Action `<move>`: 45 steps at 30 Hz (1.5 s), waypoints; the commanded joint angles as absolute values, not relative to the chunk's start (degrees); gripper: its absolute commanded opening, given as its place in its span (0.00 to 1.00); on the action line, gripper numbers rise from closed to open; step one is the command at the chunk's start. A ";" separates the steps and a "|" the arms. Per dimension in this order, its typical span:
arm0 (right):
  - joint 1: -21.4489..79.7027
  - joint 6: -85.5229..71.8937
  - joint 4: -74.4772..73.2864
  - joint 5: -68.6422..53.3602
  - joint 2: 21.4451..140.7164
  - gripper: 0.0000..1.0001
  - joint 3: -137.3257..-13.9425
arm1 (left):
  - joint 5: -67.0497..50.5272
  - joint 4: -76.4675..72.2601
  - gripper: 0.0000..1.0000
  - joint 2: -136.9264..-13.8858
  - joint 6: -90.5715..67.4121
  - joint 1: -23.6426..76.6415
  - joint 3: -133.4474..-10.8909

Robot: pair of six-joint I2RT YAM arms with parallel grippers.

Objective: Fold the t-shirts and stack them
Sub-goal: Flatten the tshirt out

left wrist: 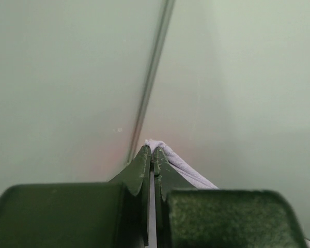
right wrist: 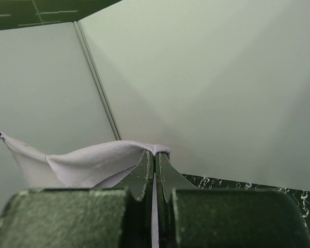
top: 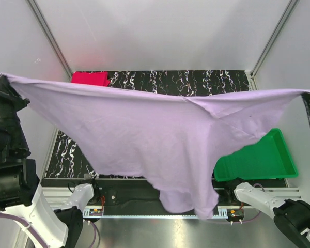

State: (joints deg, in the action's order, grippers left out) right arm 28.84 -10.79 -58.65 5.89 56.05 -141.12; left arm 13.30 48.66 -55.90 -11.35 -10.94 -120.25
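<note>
A pale lavender t-shirt point(top: 144, 134) hangs stretched wide in the air between my two arms, its lower part drooping toward the near edge. My left gripper point(top: 2, 77) is shut on its left corner, high at the far left. Lavender cloth point(left wrist: 168, 155) is pinched at that gripper's point(left wrist: 153, 149) fingertips. My right gripper point(top: 309, 94) is shut on the opposite corner at the far right, where the fabric point(right wrist: 93, 160) drapes leftward from my right gripper's point(right wrist: 155, 153) tips. A pink-red folded t-shirt point(top: 90, 78) lies at the table's back left, partly hidden by the hanging shirt.
A green plastic tray point(top: 263, 157) sits on the right side of the black marbled table point(top: 196, 80), partly behind the shirt. White enclosure walls point(top: 160, 31) stand at the back and sides. The arm bases point(top: 77, 199) sit along the near edge.
</note>
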 commanded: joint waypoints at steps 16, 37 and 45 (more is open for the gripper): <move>28.56 1.65 -34.37 8.96 65.65 0.00 -132.53 | 12.22 29.27 0.00 -50.71 -15.02 -10.72 -103.45; 28.65 0.26 -20.66 -4.30 54.75 0.00 -132.01 | 10.19 21.89 0.00 -39.29 -21.62 -10.72 -105.38; 28.65 1.58 -18.46 -1.32 61.07 0.00 -129.30 | 11.43 20.83 0.00 -42.53 -21.88 -10.72 -103.10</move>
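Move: High above the table, both grippers already pinch upper corners of the purple t-shirt. The middle of the table lies about 19 cm ahead, 36 cm right and 58 cm below the left hand; the red t-shirt is roughly 38 cm ahead and 4 cm left of that hand. From the right hand, the table's middle is some 28 cm ahead, 27 cm left and 63 cm down, and the green bin about 10 cm ahead and 12 cm right. Shaking the hanging purple t-shirt out in the air: the right hand swings about 13 cm forward and somewhat left, then whips back some 18 cm while rising; the left dips slightly and eases forward a little, then pulls back about 13 cm and up. Both wrists tip their fingers upward by some 30 degrees, keep the corners pinched, and just start forward again at the end. ##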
